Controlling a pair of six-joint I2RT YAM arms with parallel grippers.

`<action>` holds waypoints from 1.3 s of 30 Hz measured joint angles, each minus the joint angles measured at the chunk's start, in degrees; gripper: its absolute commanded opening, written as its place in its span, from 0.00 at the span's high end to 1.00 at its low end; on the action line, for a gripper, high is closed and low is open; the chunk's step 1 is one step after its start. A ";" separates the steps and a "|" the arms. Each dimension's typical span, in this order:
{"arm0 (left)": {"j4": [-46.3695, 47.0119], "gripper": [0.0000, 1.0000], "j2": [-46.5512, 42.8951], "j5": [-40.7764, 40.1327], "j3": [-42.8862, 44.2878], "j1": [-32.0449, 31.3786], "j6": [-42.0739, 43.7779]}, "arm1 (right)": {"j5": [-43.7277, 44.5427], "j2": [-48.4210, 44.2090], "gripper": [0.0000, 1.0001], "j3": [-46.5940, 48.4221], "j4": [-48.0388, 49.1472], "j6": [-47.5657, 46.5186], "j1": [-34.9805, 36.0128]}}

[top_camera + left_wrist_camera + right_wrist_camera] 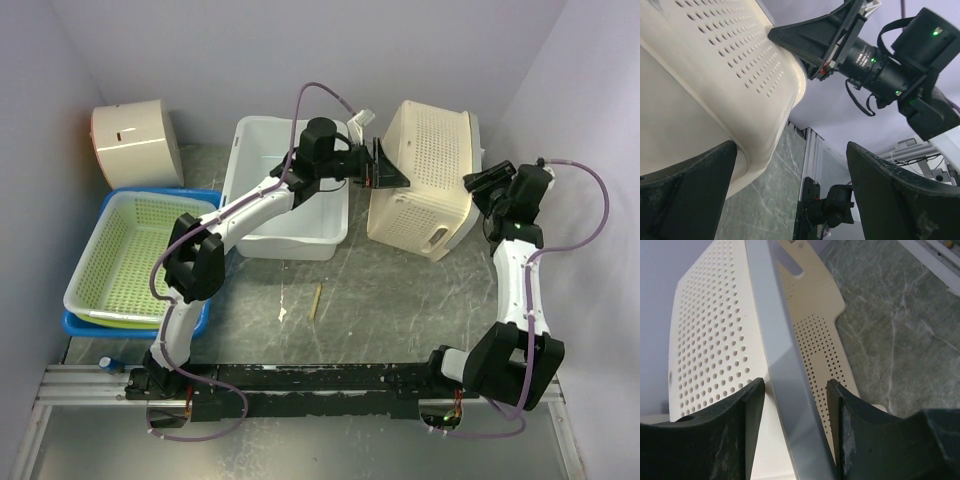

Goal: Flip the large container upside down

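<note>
The large container is a cream perforated basket with a grey rim. It lies tipped on its side at the back right of the table, with a handle slot low on the near side. My left gripper stands open against its left side; in the left wrist view the container's corner sits by one finger, and the left gripper holds nothing. My right gripper is at the container's right edge. In the right wrist view my right gripper is shut on the grey rim.
A white tub stands left of the container under my left arm. A green basket rests in a blue tray at the far left, and a round cream box stands behind it. A small stick lies mid-table.
</note>
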 measured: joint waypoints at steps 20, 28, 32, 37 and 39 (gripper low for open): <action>8.11 0.01 7.23 0.70 11.52 -3.04 -6.23 | -0.33 -2.78 0.36 -10.88 8.31 11.58 -6.23; 10.95 0.00 8.09 4.59 11.67 -8.85 -8.85 | -3.32 0.76 0.12 -14.14 1.84 11.23 -4.28; 11.26 0.00 8.09 5.81 11.67 -11.04 -8.50 | -3.39 0.76 0.02 -13.29 -0.42 9.53 -4.17; 10.29 0.00 7.98 6.03 11.69 -10.03 -6.64 | -0.20 -1.18 0.00 -9.14 -5.35 5.88 -4.13; 8.90 0.00 7.48 5.95 11.58 -9.14 -5.25 | 1.11 -3.30 0.00 -6.91 -7.23 3.98 -4.13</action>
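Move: The large container stands tipped on its side between the grippers: its middle is about 8 cm right of the left hand, roughly 4 cm ahead and 15 cm below. From the right hand the same middle is some 12 cm to the left, about level front to back and 11 cm below. The white tub sits 24 cm left of the left hand, 6 cm ahead and 25 cm below; the pencil is about 16 cm left, 16 cm back and 30 cm down. Push the left gripper right and up some 4 cm each against the container's raised bottom side, fingers kept wide, then sweep it about 10 cm back over the container, easing slightly forward. Meanwhile, ease the right gripper right and down with the rim still between its fingers, then open it fully, dropping some 8 cm further, and come up about 5 cm, clear of the container. ##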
